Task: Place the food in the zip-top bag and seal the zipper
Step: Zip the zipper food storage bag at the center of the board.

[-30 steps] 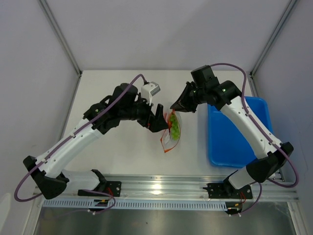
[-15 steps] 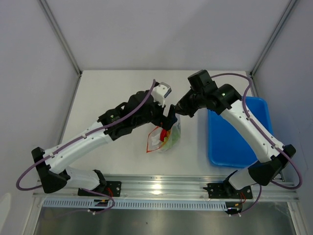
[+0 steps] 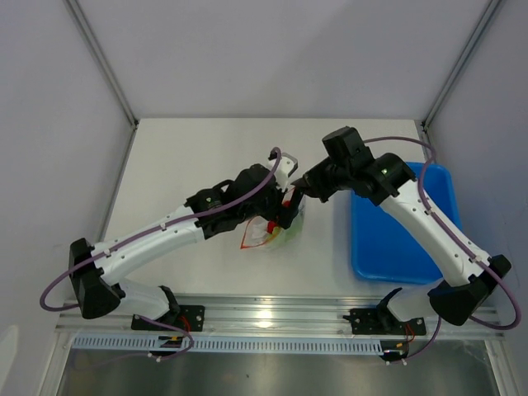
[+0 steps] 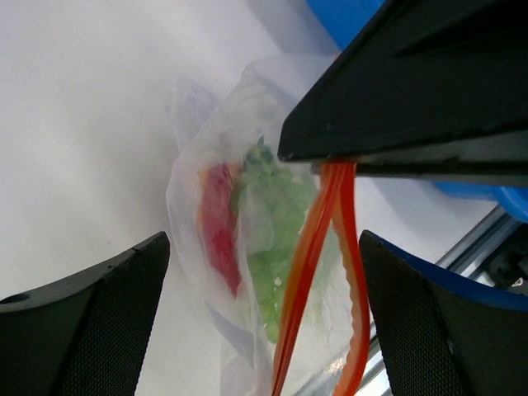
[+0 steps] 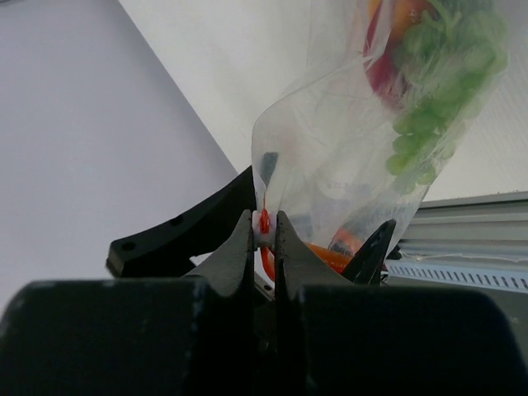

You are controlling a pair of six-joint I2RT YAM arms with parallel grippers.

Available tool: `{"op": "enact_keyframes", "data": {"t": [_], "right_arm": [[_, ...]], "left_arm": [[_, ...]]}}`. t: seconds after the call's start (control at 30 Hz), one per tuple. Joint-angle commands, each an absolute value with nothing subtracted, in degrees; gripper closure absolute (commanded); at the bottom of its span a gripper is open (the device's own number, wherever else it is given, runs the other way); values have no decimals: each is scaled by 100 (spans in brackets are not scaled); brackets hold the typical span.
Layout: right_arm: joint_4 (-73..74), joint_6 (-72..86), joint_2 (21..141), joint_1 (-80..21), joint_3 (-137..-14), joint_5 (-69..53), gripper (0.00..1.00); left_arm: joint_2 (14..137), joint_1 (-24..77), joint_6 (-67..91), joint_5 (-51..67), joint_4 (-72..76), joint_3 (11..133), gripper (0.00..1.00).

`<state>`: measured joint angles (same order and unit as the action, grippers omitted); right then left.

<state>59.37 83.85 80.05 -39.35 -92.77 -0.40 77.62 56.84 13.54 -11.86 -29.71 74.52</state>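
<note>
The clear zip-top bag [image 3: 266, 233] hangs tilted over the table, with the food inside it: green grapes [image 4: 276, 223], a red pepper piece [image 4: 219, 227] and a bit of orange. My right gripper [image 5: 264, 216] is shut on the white slider end of the orange-red zipper [image 5: 264, 224] and holds up that corner; it also shows in the top view [image 3: 299, 191]. My left gripper [image 4: 264, 239] is open, with one finger on each side of the bag's mouth. The zipper strips [image 4: 318, 247] run between them, parted lower down. In the top view the left gripper [image 3: 286, 216] sits close under the right one.
A blue tray [image 3: 396, 223] lies right of the bag, under the right arm. The aluminium rail [image 3: 272, 313] runs along the near table edge. Grey walls close off the back and sides.
My left arm has reached further right and its open gripper now straddles the bag's mouth. The bag has swung a little to the left. My right gripper still grips the zipper end.
</note>
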Motion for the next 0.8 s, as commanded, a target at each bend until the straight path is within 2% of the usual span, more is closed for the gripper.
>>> {"op": "enact_keyframes", "data": {"t": [0.0,0.07,0.1,0.27,0.3,0.37,0.4,0.43,0.5,0.6,0.7,0.77], "right_arm": [[5511,8736,7743,-3920,-9133,79,100],[5467,8728,7734,-3911,-9106,70,100],[5458,8719,7726,-3911,-9097,70,100],[5230,8412,7576,-3797,-8816,-211,100],[5203,8359,7541,-3779,-8755,-237,100],[5028,8253,7453,-3657,-8483,-526,95],[4906,8157,7418,-3604,-8368,-675,91],[4652,8130,7383,-3551,-8124,-825,81],[4440,8025,7260,-3402,-7955,-1159,70],[4193,7745,7163,-3235,-7936,-1292,40],[4271,7437,7137,-3095,-8156,-1300,14],[4140,6832,7110,-2963,-8235,-1458,7]], "left_arm": [[7796,5730,1433,-1143,-3076,7296,4],[7813,5722,1406,-915,-3024,7251,14],[7866,5713,1406,-844,-3058,7251,24],[7963,5476,1415,-47,-3234,7365,58],[7972,5328,1432,226,-3295,7365,76],[7972,5195,1450,622,-3383,7383,97],[7972,5046,1476,746,-3471,7392,99],[7963,4975,1485,886,-3506,7409,99],[7963,4817,1459,1220,-3638,7488,99],[8007,4703,1310,1685,-3840,7611,99],[8191,4536,1187,2283,-4156,7769,99],[8314,4439,1082,2907,-4297,7901,99]]}}
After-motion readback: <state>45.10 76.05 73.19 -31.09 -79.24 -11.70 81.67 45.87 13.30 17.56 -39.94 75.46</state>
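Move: About 3 cm below the left hand and 1 cm back lies the stretch of orange bag zipper it will pinch, level with it sideways. The white slider end, still nipped in the right fingers, is some 3 cm ahead, 3 cm right and 1 cm below. The food hangs about 12 cm under the left hand, roughly 1 cm right. From the right hand, that zipper stretch lies about 4 cm back, 3 cm left and 2 cm lower. Sinking about 4 cm with its jaws around the bag's orange zipper, the left hand shuts its wide-open fingers on the strip just short of the slider end, then eases back towards the base, tipping its fingers down some 20 degrees. Only once that grip is made do the right fingers, dipping about 2 cm, open and let go, then back off slightly up and to the right. ##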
